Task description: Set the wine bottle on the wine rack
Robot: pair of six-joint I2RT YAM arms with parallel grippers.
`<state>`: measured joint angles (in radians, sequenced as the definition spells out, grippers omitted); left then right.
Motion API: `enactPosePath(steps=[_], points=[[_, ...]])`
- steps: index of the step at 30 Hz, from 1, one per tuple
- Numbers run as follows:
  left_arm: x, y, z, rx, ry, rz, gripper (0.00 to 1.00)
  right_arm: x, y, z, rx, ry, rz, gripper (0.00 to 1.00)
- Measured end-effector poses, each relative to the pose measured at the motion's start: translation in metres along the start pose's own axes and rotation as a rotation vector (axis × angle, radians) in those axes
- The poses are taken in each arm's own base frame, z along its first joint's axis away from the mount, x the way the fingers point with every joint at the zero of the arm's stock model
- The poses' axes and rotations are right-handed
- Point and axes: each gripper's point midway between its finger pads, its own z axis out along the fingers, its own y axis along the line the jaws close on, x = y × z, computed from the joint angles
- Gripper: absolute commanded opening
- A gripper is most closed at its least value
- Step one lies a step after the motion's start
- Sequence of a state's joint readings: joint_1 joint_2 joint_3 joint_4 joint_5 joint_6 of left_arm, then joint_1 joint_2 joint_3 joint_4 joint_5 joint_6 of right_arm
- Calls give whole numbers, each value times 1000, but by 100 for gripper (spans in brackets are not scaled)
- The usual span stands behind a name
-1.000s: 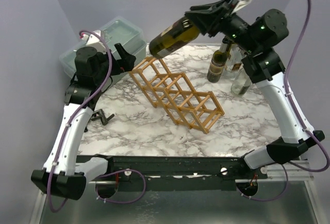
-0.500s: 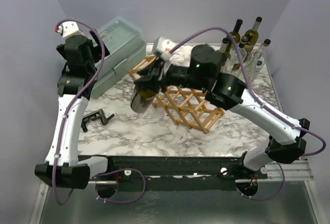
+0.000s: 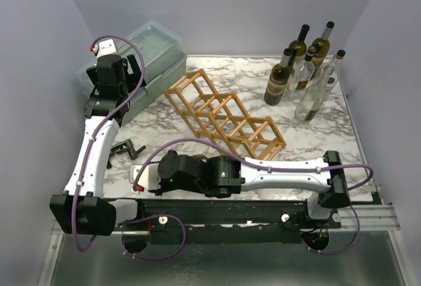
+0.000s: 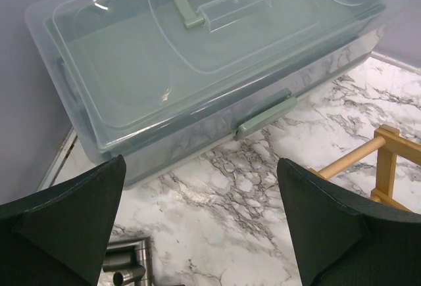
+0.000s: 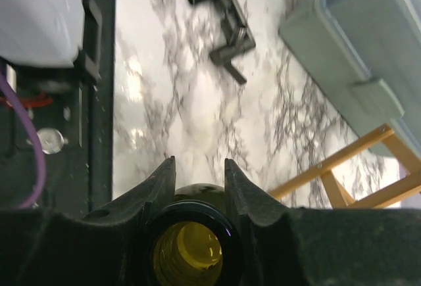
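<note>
In the right wrist view my right gripper (image 5: 199, 167) is shut on the neck of a dark green wine bottle (image 5: 191, 253). Its open mouth faces the camera and its body points down toward the marble. From above, that gripper (image 3: 154, 177) lies low at the near left of the table, and the arm hides the bottle. The light wooden wine rack (image 3: 223, 118) runs diagonally across mid-table with no bottle in its cells, and its slats (image 5: 342, 167) show to the gripper's right. My left gripper (image 4: 200, 233) is open over bare marble beside the green box.
A clear-lidded green box (image 3: 145, 56) sits at the back left. Several other bottles (image 3: 302, 69) stand at the back right. A small black metal tool (image 3: 125, 149) lies near the left edge. The black base rail (image 5: 99, 102) runs close beside the right gripper.
The right arm swung the bottle from high above the rack's far end, down past it, to low at the near left. The left arm sank a little and drew back toward the green box.
</note>
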<state>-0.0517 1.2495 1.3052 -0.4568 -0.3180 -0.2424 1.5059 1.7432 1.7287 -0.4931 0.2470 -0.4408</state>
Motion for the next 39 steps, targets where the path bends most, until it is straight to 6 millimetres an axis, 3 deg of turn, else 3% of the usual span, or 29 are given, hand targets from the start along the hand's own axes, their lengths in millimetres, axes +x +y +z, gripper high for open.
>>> enactPosePath(steps=[6, 13, 19, 32, 39], points=[[-4, -3, -4, 38, -16, -19, 99, 46, 23, 13, 20, 149, -132, 1], [2, -12, -3, 88, 0, -35, 99, 59, 22, 30, 89, 216, -232, 1], [2, -16, -4, 110, 5, -42, 99, 80, 33, 48, 113, 302, -304, 1], [-2, -14, -7, 108, -8, -50, 99, 92, 23, 46, 215, 385, -374, 1], [-1, -13, -7, 107, -6, -50, 99, 109, 27, 46, 223, 423, -401, 1]])
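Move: The right hand holds the wine bottle by its neck, with the base hanging down and to the right; the middle of the wine rack it is bound for lies about 24 cm ahead, 20 cm to the right and 19 cm below. The black bracket lies on the table some 16 cm ahead and 18 cm left of this hand, about 26 cm down. From the idle left hand the rack is roughly 34 cm right, 4 cm back and 21 cm below. The right hand keeps its grip on the bottle neck and sinks about 11 cm in front of the rack's near side, most of it in a quick early drop, easing some 3 cm forward and slightly right. As it goes, the wrist turns about 35 degrees, so that the fingers swing from pointing left to pointing forward-left and more steeply down, while the bottle tips flatter with its base led towards the near side of the rack. ##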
